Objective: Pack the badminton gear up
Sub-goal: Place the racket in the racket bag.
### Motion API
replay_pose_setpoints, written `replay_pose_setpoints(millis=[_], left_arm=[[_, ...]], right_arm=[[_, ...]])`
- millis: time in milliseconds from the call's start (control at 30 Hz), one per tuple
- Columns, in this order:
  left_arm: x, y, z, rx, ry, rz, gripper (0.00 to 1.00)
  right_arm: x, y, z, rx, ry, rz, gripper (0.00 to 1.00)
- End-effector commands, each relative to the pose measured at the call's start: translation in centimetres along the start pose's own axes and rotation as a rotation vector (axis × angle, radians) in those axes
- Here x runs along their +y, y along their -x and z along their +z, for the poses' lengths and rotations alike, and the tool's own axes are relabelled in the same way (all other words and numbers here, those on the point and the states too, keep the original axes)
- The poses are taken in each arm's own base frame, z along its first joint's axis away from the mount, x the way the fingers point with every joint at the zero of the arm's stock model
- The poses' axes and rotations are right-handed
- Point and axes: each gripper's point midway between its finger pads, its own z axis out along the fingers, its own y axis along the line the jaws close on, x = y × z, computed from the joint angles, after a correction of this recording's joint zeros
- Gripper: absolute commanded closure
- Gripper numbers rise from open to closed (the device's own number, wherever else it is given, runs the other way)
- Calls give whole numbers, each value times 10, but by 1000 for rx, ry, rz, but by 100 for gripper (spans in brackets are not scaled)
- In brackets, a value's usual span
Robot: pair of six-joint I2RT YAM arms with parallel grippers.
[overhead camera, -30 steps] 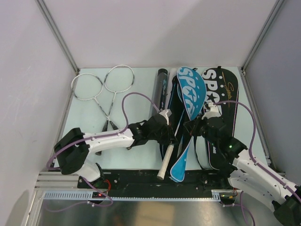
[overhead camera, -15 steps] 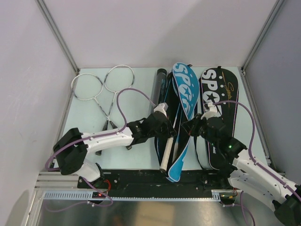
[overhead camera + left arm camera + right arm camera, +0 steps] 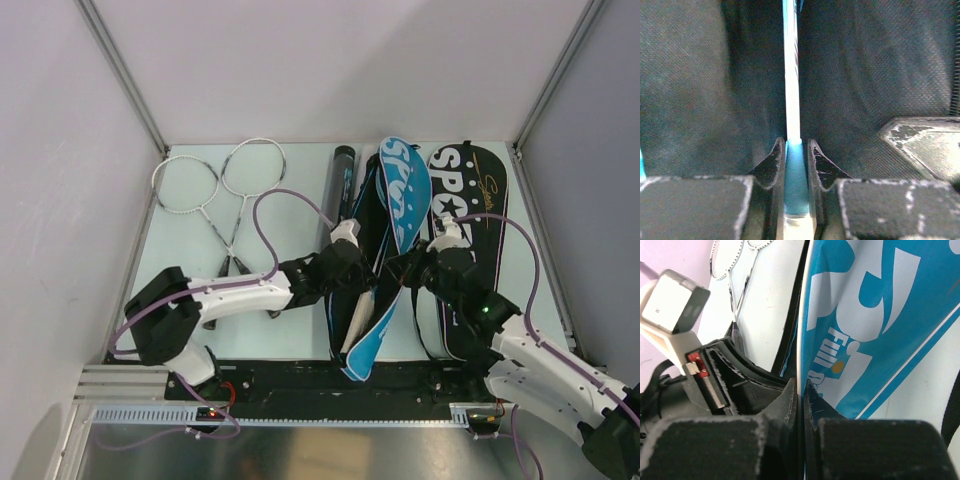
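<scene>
My left gripper [image 3: 350, 288] [image 3: 796, 142] is shut on the blue cone at the neck of a racket. That racket's white handle [image 3: 352, 330] points toward the near edge, and its pale shaft [image 3: 792, 95] runs into the dark inside of a racket cover [image 3: 865, 75]. The blue flap of that cover [image 3: 405, 195] [image 3: 875, 315] stands lifted on edge. My right gripper [image 3: 406, 268] [image 3: 801, 385] is shut on the flap's rim. Two more rackets [image 3: 220, 185] lie crossed at the back left. A long black tube [image 3: 343, 178] lies beside the cover.
A second, black racket cover [image 3: 472, 205] with white lettering lies flat at the back right, partly under my right arm. White walls and metal posts enclose the pale table [image 3: 180, 260]. The rail carrying the arm bases [image 3: 320, 378] runs along the near edge.
The lower end of the blue flap has swung left, over the white handle. My left gripper and the racket have shifted a little toward the back. The right gripper has stayed shut on the flap.
</scene>
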Motion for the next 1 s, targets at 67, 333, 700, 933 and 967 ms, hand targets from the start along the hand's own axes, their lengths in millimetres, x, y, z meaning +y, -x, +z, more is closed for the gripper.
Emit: replay_pose_setpoints(millis=[67, 333, 700, 933, 967], left_arm=[[-14, 41, 14, -167, -47, -35, 93], [-10, 32, -8, -138, -83, 6, 59], [9, 75, -67, -199, 23, 129, 40], [39, 107, -65, -199, 74, 139, 41], [40, 111, -63, -197, 73, 144, 41]], right_arm=[[46, 11, -8, -2, 184, 30, 100], [39, 19, -7, -29, 175, -11, 100], [18, 16, -16, -43, 137, -106, 100], [14, 7, -27, -36, 170, -119, 100], [13, 7, -28, -39, 169, -120, 100]])
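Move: The open racket bag is right under the left gripper, its middle about 7 cm ahead, level sideways and some 5 cm below; the handle of the held racket already lies back into it, its middle about 10 cm back, 4 cm left and 2 cm lower. The black tube lies some 26 cm ahead and 10 cm left. From the right gripper, pinching the blue flap's edge, the bag's middle is about 3 cm ahead, 6 cm left and 10 cm down. Lower the left gripper about 1 cm with the racket's blue collar still pinched, open the fingers to let go of it, then lift straight out of the bag and swing left some 9 cm and forward about 5 cm, fingertips tilting up about 10 degrees, towards the black tube. Keep the right gripper shut on the flap's edge, easing it back some 2 cm and slightly right and down. ##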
